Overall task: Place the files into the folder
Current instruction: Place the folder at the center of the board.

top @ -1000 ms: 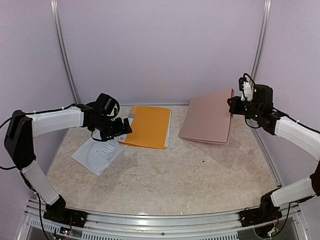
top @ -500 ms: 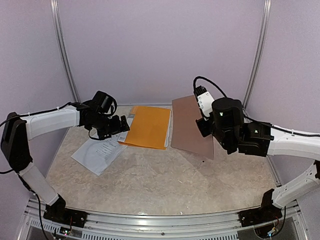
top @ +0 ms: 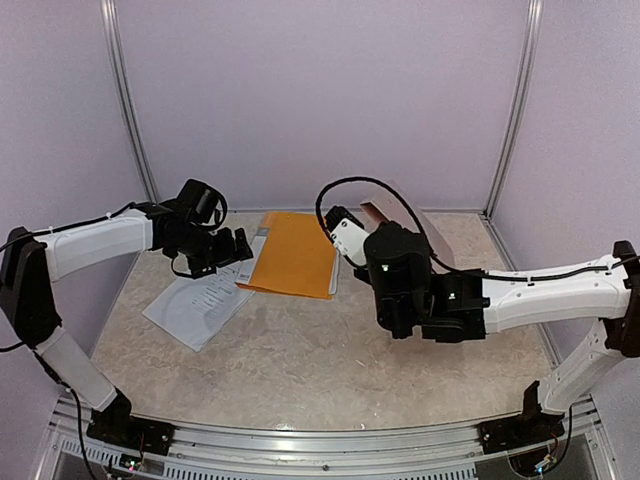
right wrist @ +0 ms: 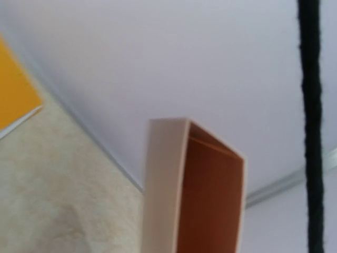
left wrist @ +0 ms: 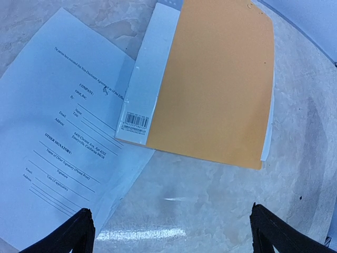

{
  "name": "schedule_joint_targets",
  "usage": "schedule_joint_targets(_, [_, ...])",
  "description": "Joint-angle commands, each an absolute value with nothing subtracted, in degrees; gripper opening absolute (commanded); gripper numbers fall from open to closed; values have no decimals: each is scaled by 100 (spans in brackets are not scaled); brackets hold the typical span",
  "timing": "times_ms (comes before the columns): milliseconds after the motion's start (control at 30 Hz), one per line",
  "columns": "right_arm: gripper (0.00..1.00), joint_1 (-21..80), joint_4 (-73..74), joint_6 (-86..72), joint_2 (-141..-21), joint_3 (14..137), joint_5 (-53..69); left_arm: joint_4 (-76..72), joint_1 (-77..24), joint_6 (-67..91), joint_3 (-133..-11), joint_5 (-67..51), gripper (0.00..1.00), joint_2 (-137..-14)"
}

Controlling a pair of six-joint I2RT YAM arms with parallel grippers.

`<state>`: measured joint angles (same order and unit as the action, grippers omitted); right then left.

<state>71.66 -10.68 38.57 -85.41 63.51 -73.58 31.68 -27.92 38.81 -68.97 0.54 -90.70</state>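
Observation:
A white printed sheet of the files lies at the table's left, part of it under an orange cover. The left wrist view shows this sheet and the orange cover, which has a white barcoded strip along its edge. My left gripper hovers over them, open, with only bare table between its fingertips. My right gripper is shut on the taupe folder, lifted off the table near the centre. In the right wrist view the folder stands on edge, its brown inside showing; the fingers are hidden.
Marbled tabletop with lilac walls on three sides and metal corner posts. The right arm's long white forearm stretches across the right half of the table. A black cable hangs past the right wrist camera.
The right arm has swung from the far right to the centre, carrying the taupe folder up off the table. The left gripper has drifted slightly left, still open.

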Motion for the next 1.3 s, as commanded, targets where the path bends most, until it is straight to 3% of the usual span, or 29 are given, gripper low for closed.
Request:
schedule_joint_targets(0, [0, 7643, -824, 3947, -9256, 6405, -7267, 3301, -2693, 3873, -6976, 130, 99, -8892])
schedule_joint_targets(333, [0, 8445, -98, 3109, -10509, 6691, -6250, 3408, -2497, 3765, -6796, 127, 99, -8587])
schedule_joint_targets(867, [0, 8574, -916, 3256, -11341, 6228, -4470, 3499, -2535, 3702, -6693, 38, 99, -8310])
schedule_joint_targets(967, [20, 8537, -762, 3062, -11443, 6357, -4234, 3449, -2540, 3691, -6631, -127, 99, -8289])
schedule_joint_targets(1067, [50, 8528, -578, 2795, -11458, 6491, -4053, 3336, -2534, 3717, -6501, -193, 99, -8185])
schedule_joint_targets(1267, [77, 8532, -142, 2155, -11092, 6666, -3606, 3293, -2470, 3661, -6451, -548, 99, -8029])
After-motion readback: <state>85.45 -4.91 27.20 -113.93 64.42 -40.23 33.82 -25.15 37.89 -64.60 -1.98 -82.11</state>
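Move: Straight below the right hand's raised fingers, roughly 30 cm down, 9 cm to the left and 3 cm ahead, is the clear board centre where the pink folder in its grip is to go. From that hand the orange folder lies some 22 cm ahead and 17 cm left, the printed pages about 39 cm left and 4 cm ahead, all down on the board. From the left hand the board centre is roughly 18 cm right, 7 cm back and 13 cm below. Swinging down some 25 cm, left about 17 and back 12, the right hand brings the pink folder, still pinched, down onto the board in front of the orange folder, turning counter-clockwise and tipping its fingers down. Low at the folder's near edge, it then opens its fingers most of the way. The empty, open left hand drifts a few centimetres left, up and finally back. ##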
